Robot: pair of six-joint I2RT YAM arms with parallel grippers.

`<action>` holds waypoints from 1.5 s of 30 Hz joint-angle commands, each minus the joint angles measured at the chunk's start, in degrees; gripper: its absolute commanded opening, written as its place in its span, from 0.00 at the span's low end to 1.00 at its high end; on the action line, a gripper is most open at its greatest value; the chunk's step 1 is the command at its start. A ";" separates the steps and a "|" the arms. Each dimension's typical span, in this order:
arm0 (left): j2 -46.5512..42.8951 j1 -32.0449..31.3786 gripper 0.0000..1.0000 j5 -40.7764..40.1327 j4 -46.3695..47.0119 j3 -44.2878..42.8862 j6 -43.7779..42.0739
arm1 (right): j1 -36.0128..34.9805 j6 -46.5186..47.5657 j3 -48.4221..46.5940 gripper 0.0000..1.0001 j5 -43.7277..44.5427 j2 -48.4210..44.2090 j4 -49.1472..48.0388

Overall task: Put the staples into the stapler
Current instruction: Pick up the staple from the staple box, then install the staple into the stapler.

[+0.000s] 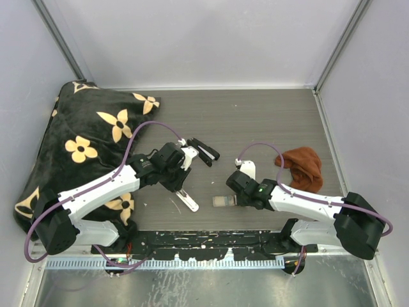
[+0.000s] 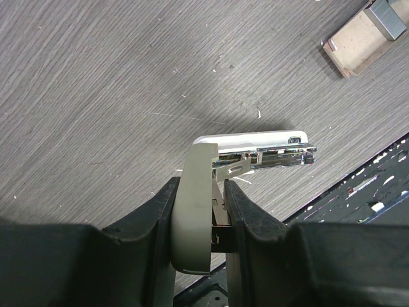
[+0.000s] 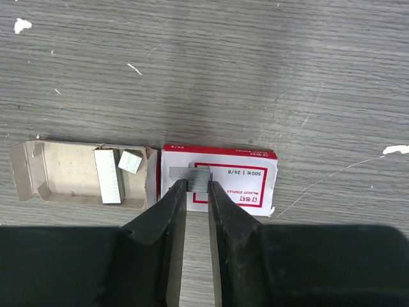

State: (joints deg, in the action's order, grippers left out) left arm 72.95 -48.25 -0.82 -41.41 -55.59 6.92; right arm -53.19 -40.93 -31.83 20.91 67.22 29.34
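Note:
My left gripper is shut on the stapler's cream-green top. The stapler hangs open, with its white base and chrome magazine stretched out towards the table. In the top view the stapler is at front centre, below the left gripper. My right gripper is shut on a short silvery staples strip, just above the red-and-white box sleeve. The cardboard inner tray lies to the left of the sleeve and holds two more staple blocks. In the top view the box lies just left of the right gripper.
A black cushion with cream flowers fills the left side. A brown cloth lies at the right. A black oblong item sits behind the left gripper. A black rail runs along the near edge.

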 commanded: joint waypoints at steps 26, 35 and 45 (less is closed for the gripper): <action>2.70 -0.08 0.00 6.80 2.56 -2.65 1.24 | -15.80 17.19 -3.96 0.19 -17.63 -11.91 -18.55; 2.55 -0.08 0.00 7.41 2.31 -2.72 1.82 | -21.63 17.42 -12.32 0.19 -10.44 1.81 -17.06; 2.21 -0.08 0.00 7.39 2.08 -2.65 2.22 | -23.91 15.81 -16.13 0.18 -3.96 9.72 -14.49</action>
State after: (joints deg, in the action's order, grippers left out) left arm 76.03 -48.25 5.43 -40.99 -55.92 8.38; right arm -76.47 -24.16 -45.52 12.67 76.93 15.09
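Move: The staple sits between the right fingertips on the staple box, whose middle is about 1 cm to their right, level fore and aft, and 1 cm below. The beige stapler's open magazine, held by the left hand, lies some 19 cm left, 1 cm back and 5 cm above the right hand. The open tray is 6 cm left of that hand, level fore and aft, 2 cm lower. From the left hand, the staple lies roughly 22 cm right, 4 cm back, 8 cm lower. The staple, already pinched in the right fingers, is lifted off the box and carried about 17 cm left and 6 cm back to the magazine's front end, rising over 8 cm before sinking a little, while the hand turns some 40 degrees counter-clockwise. The left hand, still gripping the beige stapler, eases it about 2 cm back and right and 1 cm down, tipping it slightly. ##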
